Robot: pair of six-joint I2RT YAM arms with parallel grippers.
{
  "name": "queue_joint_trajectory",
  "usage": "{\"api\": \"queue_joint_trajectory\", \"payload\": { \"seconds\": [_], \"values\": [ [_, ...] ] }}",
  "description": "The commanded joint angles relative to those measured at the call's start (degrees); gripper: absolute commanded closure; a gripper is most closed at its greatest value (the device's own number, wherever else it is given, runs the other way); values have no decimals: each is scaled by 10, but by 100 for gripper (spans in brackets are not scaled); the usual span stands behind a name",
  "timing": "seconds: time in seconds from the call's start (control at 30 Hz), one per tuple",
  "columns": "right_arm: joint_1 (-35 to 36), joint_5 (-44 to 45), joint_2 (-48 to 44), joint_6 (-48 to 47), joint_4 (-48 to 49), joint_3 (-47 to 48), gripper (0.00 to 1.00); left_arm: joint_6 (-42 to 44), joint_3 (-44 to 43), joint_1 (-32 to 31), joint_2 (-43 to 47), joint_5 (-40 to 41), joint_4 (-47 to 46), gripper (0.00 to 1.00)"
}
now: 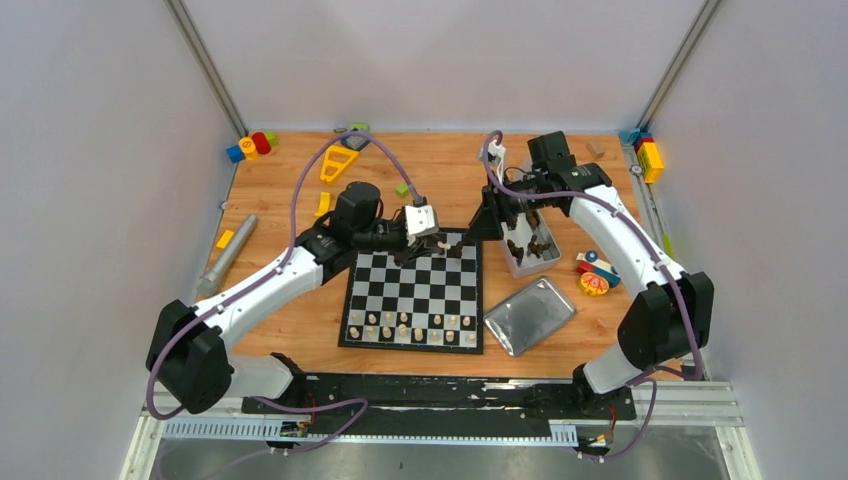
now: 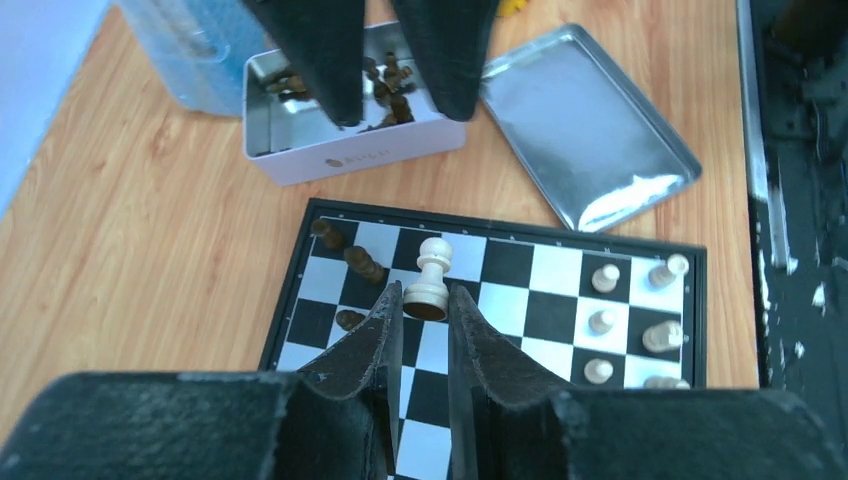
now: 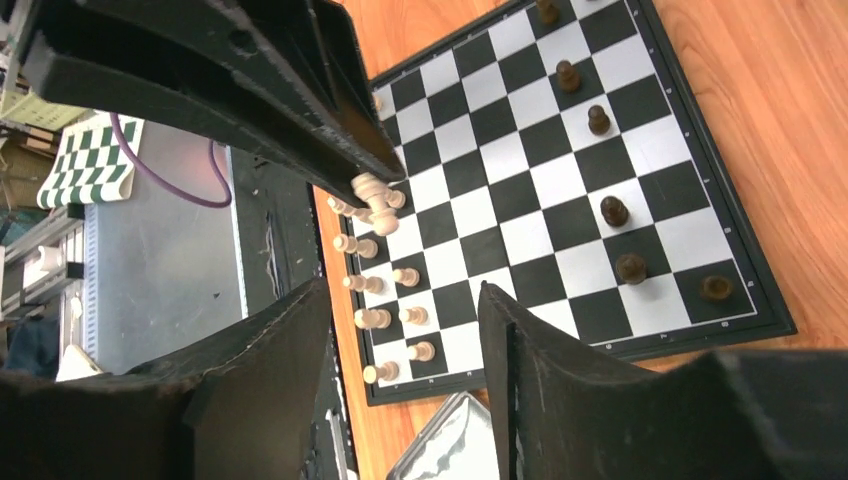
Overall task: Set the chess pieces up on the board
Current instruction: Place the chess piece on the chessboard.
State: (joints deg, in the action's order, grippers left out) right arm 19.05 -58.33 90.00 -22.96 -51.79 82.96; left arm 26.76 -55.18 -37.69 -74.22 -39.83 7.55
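Observation:
The board point(image 1: 358, 300) lies mid-table. Cream chess pieces point(image 1: 410, 328) fill its two near rows, and several dark ones point(image 3: 612, 210) stand along the far edge. My left gripper point(image 2: 427, 303) hangs above the far half of the board point(image 2: 530, 265), shut on a cream pawn point(image 2: 430, 280) by its base. The top view shows that gripper point(image 1: 418, 252) over the board's far rows. My right gripper point(image 3: 402, 295) is open with nothing between its fingers. It hovers by the board's far right corner point(image 1: 485, 228), next to the tin of dark pieces point(image 1: 528, 245).
A shiny tin lid point(image 1: 530, 315) lies right of the board. Toy blocks point(image 1: 252, 145) and a yellow triangle point(image 1: 338, 163) sit at the back left, with a grey cylinder point(image 1: 228, 255) at the left. More blocks point(image 1: 648, 155) and a round toy point(image 1: 595, 272) are at the right.

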Motion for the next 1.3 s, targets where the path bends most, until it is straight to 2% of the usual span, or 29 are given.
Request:
{"api": "queue_joint_trajectory", "payload": {
  "seconds": [0.0, 0.2, 0.3, 0.57, 0.77, 1.0, 1.27],
  "values": [
    [0, -31, -31, 112, 145, -35, 42, -169, -15, 14, -12, 24, -99, 100],
    [0, -55, -20, 175, 211, -58, 42, -281, 7, 31, -22, -20, -192, 100],
    [0, -74, -13, 185, 218, -60, 44, -305, 18, 34, -25, -36, -221, 100],
    [0, -84, -7, 197, 233, -62, 46, -316, 31, 35, -27, -58, -253, 100],
    [0, -102, 2, 199, 233, -56, 60, -324, 35, 35, -26, -59, -266, 100],
    [1, -126, -4, 191, 233, -66, 64, -320, 36, 35, -25, -40, -266, 100],
    [10, -137, -4, 186, 232, -68, 73, -320, 34, 35, -25, -32, -265, 100]
  ]
}}
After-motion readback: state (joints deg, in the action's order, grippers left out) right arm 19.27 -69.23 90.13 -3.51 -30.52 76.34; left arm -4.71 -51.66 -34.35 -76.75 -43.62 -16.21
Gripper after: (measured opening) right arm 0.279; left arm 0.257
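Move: About 5 cm to the left of the open right hand, 1 cm back and 2 cm lower, is the white chess piece gripped by the left hand. From the left hand, the right fingertips are some 6 cm to the right, 1 cm ahead and 2 cm higher. From the right hand, the corner dark piece stands about 5 cm ahead and 2 cm right, the box of dark pieces 5 cm ahead and 15 cm right, and the empty tray 12 cm back and 15 cm right, all roughly 18 cm lower. Lifting the white piece about 4 cm while easing 1.5 cm forward and as far right, the left hand tilts and rolls some 25 degrees, then holds it out, still gripped. The right hand comes about 2.5 cm left and 2 cm up, its fingers tipping up towards level, and sets its fingertips either side of the piece's head, closing to about half their starting gap. ##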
